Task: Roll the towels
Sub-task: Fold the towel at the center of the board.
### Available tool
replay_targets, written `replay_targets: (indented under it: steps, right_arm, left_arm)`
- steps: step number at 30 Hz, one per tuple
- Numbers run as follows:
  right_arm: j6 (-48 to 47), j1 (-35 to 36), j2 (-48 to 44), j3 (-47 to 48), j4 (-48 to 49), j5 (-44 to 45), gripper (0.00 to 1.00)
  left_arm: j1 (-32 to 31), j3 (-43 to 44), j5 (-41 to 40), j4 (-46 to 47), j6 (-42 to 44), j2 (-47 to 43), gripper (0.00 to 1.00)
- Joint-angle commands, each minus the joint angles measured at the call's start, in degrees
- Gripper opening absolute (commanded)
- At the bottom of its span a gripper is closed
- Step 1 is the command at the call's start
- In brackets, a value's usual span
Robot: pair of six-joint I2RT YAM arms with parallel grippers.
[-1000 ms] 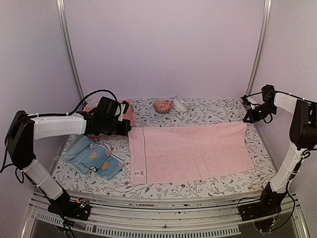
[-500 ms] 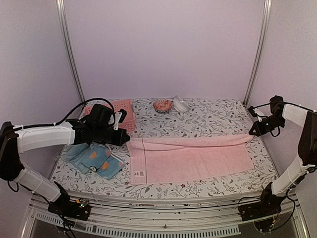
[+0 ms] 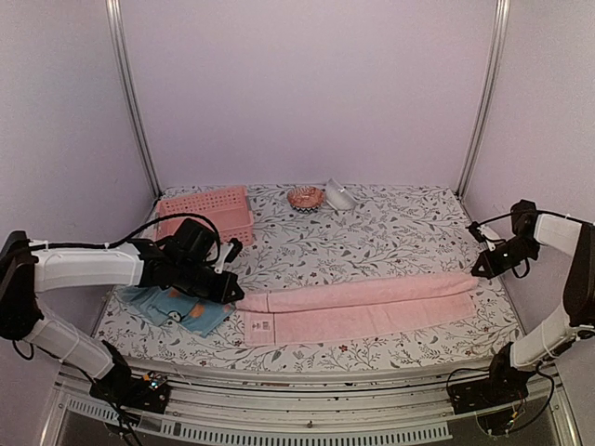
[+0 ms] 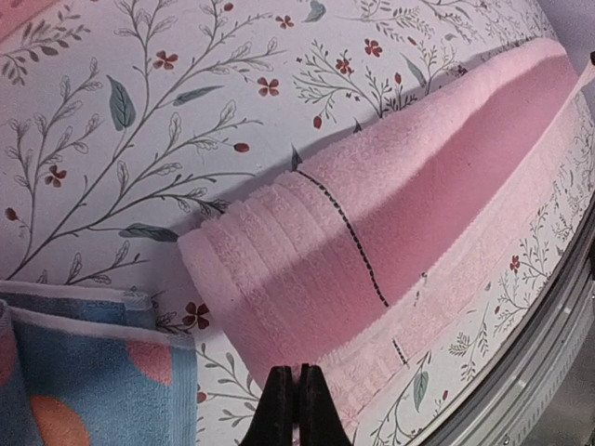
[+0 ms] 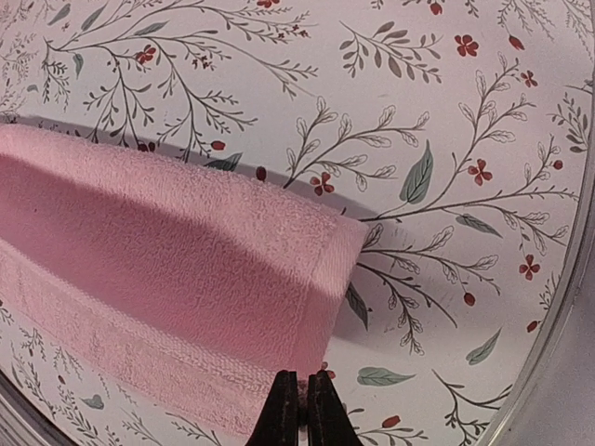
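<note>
The plain pink towel lies across the near part of the table as a long strip, its far edge lifted and folded over toward the front. My left gripper is shut on its left end; the left wrist view shows the jaws pinching the pink towel's folded edge. My right gripper is shut on the right end, and in the right wrist view its jaws clamp the corner of the pink towel. The light blue towel with orange motifs lies crumpled at the left, partly under my left arm, and shows again as the blue towel.
A pink perforated basket sits at the back left. A small patterned bowl and a white object stand at the back centre. The table wears a floral cloth. Its metal front rail runs just below the towel.
Both grippers have pulled the pink towel's far edge toward the front, folding the flat sheet into a narrow strip. The left arm now leaves the basket uncovered.
</note>
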Motion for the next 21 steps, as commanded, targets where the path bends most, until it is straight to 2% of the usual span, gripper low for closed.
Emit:
replay_targets:
  steps: [1, 13, 21]
  right_arm:
    - [-2.81, -0.65, -1.82, -3.17, 0.7, 3.26, 0.02]
    - [-3.98, -0.81, 1.31, -7.86, 3.98, 5.13, 0.03]
    - [-4.35, -0.77, 1.61, -9.02, 4.72, 5.81, 0.03]
  left_arm:
    - [-1.62, -1.35, 1.66, -2.63, -1.27, 0.77, 0.0]
    - [-3.66, -0.23, 2.85, -3.25, -0.34, 8.73, 0.0]
    - [-4.5, -0.7, 2.95, -3.71, -0.18, 10.03, 0.0]
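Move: The pink towel's near edge, which the held far edge is being folded towards, has its left corner some 9 cm back from the left hand, about 1 cm to its right and 7 cm below. From the right hand, the near right corner is about 10 cm back, straight in line and 6 cm below. The blue towel's middle lies about 13 cm left of the left hand and 5 cm ahead; the pink basket sits about 26 cm ahead and 9 cm left. The pink towel's far edge, still pinched at both corners, is brought down and back over its near half. The left hand sinks about 6 cm while drawing back 3.5, the right about 5 cm while drawing back 3.5. Back leads at first, then mostly down, slowing to a near stop low over the cloth; both hands tip some 10 degrees back towards the base, fingers shut. ##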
